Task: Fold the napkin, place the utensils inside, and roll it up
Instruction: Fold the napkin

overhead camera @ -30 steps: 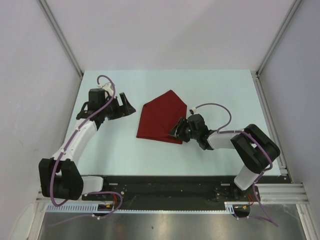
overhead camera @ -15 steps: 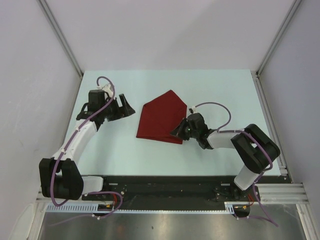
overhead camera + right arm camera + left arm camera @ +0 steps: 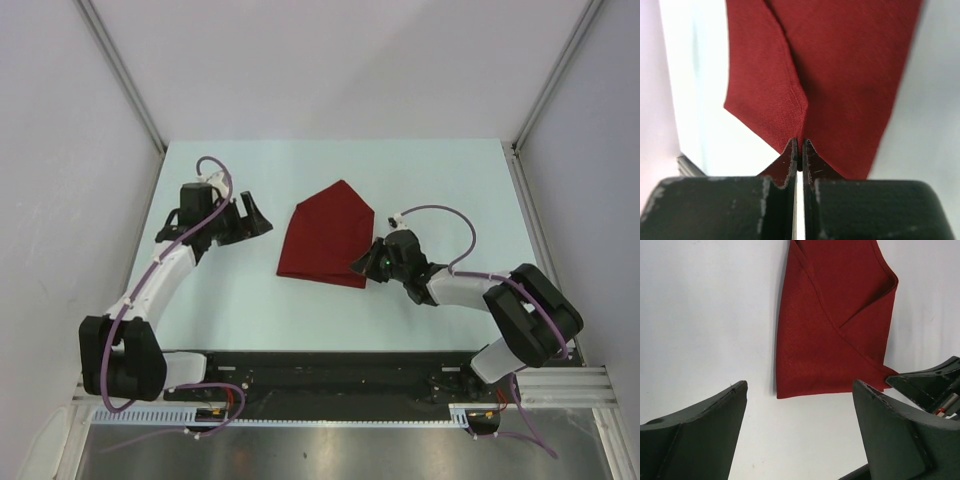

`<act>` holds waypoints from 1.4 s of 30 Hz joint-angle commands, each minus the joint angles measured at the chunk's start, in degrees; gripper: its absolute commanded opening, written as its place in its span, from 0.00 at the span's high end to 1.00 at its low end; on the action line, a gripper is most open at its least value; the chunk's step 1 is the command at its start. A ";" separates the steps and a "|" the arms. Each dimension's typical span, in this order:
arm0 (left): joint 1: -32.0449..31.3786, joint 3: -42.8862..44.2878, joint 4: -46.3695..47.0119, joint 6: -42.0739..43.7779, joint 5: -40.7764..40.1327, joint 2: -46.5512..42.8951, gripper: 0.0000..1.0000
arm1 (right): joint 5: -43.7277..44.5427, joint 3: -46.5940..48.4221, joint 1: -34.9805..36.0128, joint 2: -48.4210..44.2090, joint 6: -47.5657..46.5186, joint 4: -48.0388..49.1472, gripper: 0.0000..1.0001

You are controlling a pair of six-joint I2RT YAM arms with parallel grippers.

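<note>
The dark red napkin point(image 3: 322, 235) lies folded on the pale table, its point toward the far side. My right gripper point(image 3: 362, 266) is low at the napkin's near right corner, its jaws pressed together on a pinch of the cloth's edge point(image 3: 799, 131). In the right wrist view the napkin point(image 3: 840, 65) spreads out beyond the right gripper point(image 3: 800, 142). My left gripper point(image 3: 255, 217) is open to the left of the napkin, apart from it. In the left wrist view the left gripper point(image 3: 800, 385) has only bare table under it, and the napkin point(image 3: 835, 325) lies ahead. The utensils are out of view.
The pale table point(image 3: 230, 290) is boxed in by white walls with metal posts at the left point(image 3: 120, 75) and right point(image 3: 555, 80). A black rail point(image 3: 330, 370) with both arm bases runs along the near edge. The right gripper's fingers point(image 3: 930, 382) show in the left wrist view.
The right gripper has closed on the napkin's near right corner. The right arm has swung outward to the right, and the napkin's left edge has drawn slightly right. The left arm has barely moved.
</note>
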 commanded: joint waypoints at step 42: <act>-11.86 -26.07 39.51 -22.10 4.92 16.28 0.50 | 4.97 -7.74 -3.84 -1.59 -5.74 -0.21 1.00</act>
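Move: The napkin's near-left corner lies about 5 cm right of my left hand, 4 cm back and 13 cm below. From that same hand, the far-left shoulder is some 17 cm ahead and 11 cm right. My right hand still pinches the folded layer, bound for bare table about 6 cm right, 1 cm back and 5 cm below. The near-right corner sits 3 cm behind that hand and 1 cm right. I bring my left hand down about 13 cm, while shifting right some 7 cm and a little back, to the napkin's near-left corner, tipping the fingers further down and closing them from wide to about half open around it. My right hand keeps its pinch and draws the napkin some 5 cm right while lowering it about 4 cm to the table, rolling slightly. ##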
